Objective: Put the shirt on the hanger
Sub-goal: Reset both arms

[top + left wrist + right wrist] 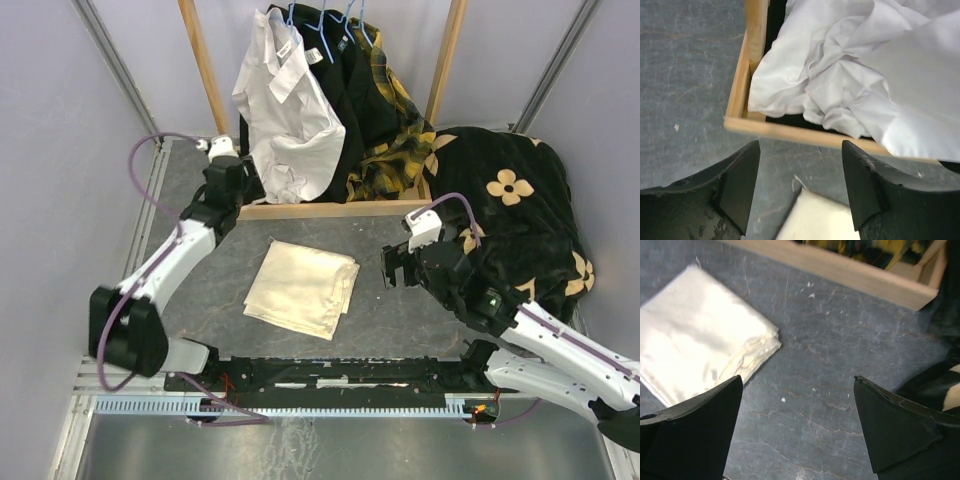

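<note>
The white shirt [288, 115] hangs rumpled inside the wooden rack, its collar up by the light-blue hanger [291, 15], of which only the hook and a bit of wire show. My left gripper [243, 195] stands open and empty just outside the rack's front left corner. In the left wrist view the shirt [850, 65] bunches beyond the rail, apart from the left gripper [800, 170]. My right gripper [392, 266] is open wide over bare table, and the right wrist view shows nothing within the right gripper [797, 405].
A cream folded cloth [303, 288] lies mid-table between the arms. The wooden rack base rail [330, 209] runs across behind it. Black and plaid garments [375, 110] hang on other blue hangers. A black flowered cloth [515, 200] is heaped at the right, beside the right arm.
</note>
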Tool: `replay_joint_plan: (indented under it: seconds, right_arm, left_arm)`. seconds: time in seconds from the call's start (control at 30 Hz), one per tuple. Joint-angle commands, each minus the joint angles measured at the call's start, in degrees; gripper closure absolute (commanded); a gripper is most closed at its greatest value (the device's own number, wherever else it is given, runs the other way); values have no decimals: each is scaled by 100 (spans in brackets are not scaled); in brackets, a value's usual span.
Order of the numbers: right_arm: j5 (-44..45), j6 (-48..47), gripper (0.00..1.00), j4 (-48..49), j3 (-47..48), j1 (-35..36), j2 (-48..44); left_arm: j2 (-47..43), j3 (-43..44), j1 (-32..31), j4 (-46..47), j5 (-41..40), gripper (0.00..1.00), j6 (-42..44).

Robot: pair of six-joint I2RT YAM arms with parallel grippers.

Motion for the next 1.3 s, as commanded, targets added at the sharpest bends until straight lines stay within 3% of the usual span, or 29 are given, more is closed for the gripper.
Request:
replay_joint_plan:
  seconds: [0.0, 0.17, 0.47, 0.6, 0.8, 1.1, 1.27]
  right_arm:
    - [819, 390, 1, -184, 760, 9, -93]
    - [424, 514, 1, -213, 1199, 4, -227]
    - [655, -39, 1, -607, 1257, 11, -863]
    - [1056, -385, 1, -1068, 1307, 9, -1128]
    - [1601, -654, 1, -1861, 1490, 9, -1560]
    - [2109, -196, 1, -1650, 990, 11, -2508]
    - [2119, 8, 1, -1701, 864, 9, -2522]
  left_arm:
    - [-1305, -423, -21, -417, 116, 24, -207]
    - [-2639, -842, -21, -862, 352, 5, 399]
    - [-4798, -1019, -21, -1614, 714, 3, 1213]
    - [-4767, -743, -473, -2236, 247, 3, 1365]
    - [-5442, -975, -1471, -2276, -757, 3, 1689]
    - [-5419, -1246, -1482, -2191, -1297, 4, 482]
    - [-5542, -1392, -1480, -2003, -1389, 4, 332]
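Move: The empty left gripper is already clear of the white shirt: its hem lies about 11 cm ahead, 4 cm right and 15 cm below. The rack's front rail passes some 5 cm ahead, its middle 15 cm right. The folded cloth is 13 cm back and 8 cm right, both roughly 18 cm below. From the right gripper, the flowered blanket is about 18 cm ahead and 31 cm right, the folded cloth 4 cm ahead and 20 cm left, both 14–19 cm below. Draw the left gripper back about 20 cm, away from the shirt and rack, climbing as it goes and sinking slightly at the end, while its fingers open fully and tip up towards level. Lift the open right gripper some 10 cm first, then carry it right, away from the folded cloth and towards the blanket, tipping its fingers up and turning clockwise. Touch nothing. ##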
